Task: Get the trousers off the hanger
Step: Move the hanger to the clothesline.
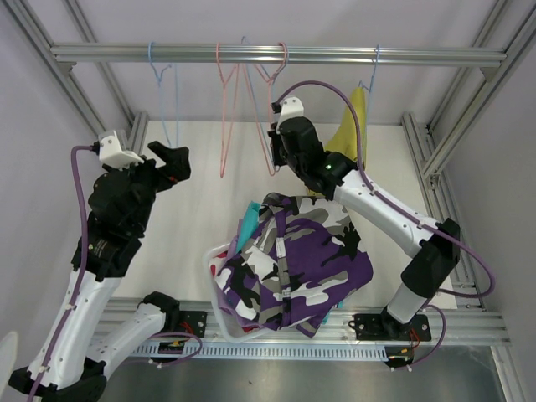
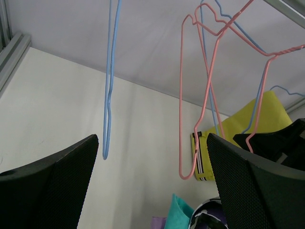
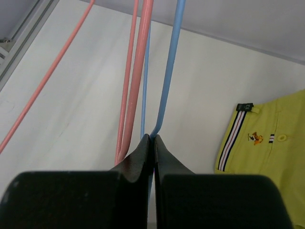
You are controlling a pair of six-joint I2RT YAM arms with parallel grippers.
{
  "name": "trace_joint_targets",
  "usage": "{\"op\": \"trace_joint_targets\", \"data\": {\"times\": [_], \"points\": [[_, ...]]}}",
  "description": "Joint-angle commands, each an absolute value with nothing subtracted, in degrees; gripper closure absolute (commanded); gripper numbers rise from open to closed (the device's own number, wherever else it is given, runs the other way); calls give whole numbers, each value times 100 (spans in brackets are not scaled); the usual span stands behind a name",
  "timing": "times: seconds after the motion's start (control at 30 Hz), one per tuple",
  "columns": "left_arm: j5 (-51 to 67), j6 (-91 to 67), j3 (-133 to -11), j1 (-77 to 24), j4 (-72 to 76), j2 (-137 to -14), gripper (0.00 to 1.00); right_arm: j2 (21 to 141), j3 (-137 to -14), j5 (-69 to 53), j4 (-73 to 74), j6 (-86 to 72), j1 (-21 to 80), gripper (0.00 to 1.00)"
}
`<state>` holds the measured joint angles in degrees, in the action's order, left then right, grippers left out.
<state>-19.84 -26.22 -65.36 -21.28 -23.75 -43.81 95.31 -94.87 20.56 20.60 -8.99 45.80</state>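
The mustard yellow trousers (image 1: 352,126) still hang from a blue hanger (image 1: 371,71) at the right end of the rail; they also show in the right wrist view (image 3: 267,138) and the left wrist view (image 2: 248,124). My right gripper (image 3: 153,138) is shut on the wire of another blue hanger (image 3: 169,67), among the bare pink hangers (image 3: 138,71), left of the yellow pair (image 1: 276,155). Purple-black-white camouflage trousers (image 1: 293,260) top a pile with a teal pair (image 1: 247,230) beneath. My left gripper (image 1: 172,159) hangs open and empty to the left (image 2: 152,186).
The pile sits in a white basket (image 1: 213,261) at the near middle of the table. A bare blue hanger (image 1: 163,84) hangs at the rail's left, just in front of my left gripper. Aluminium frame posts (image 1: 427,159) run along both sides.
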Motion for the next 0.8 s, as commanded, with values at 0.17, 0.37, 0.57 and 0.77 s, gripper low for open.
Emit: {"op": "trace_joint_targets", "data": {"times": [0.17, 0.37, 0.57, 0.77], "points": [[-1697, -2821, -6583, -1908, -2338, -4324, 1, 10133, -10204, 2021, 1960, -967, 4799, 100], [-1670, -2839, -6592, -1802, -2364, -4351, 1, 10283, -10415, 2100, 2056, -976, 4843, 96], [-1609, -2900, -6618, -1697, -2426, -4403, 1, 10003, -10397, 2338, 2197, -835, 4904, 83], [-1591, -2883, -6601, -1679, -2426, -4430, 1, 9660, -10301, 2496, 2381, -791, 4939, 61]]}}
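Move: The right hand is shut on the lower part of the empty blue hanger; the free spot for it on the clothesline lies about 3 cm to the left, 2 cm ahead and some 18 cm above. The nearer pink hanger's lower end hangs level with the hand, about 1 cm to its left, and the farther pink one's some 11 cm left. The yellow trousers are around 15 cm right and 3 cm ahead. From the left hand the spot is about 17 cm right, 7 cm ahead and 14 cm up. The right hand, still gripping the blue hanger, goes on sliding it left along the clothesline towards the pink hangers for about 3.5 cm, edging some 1 cm forward, and comes to a stop. There the fingers start to part and open to a bit over a third, while the hand eases back about 1 cm and hardly turns, the blue wire still close at the fingertips. ##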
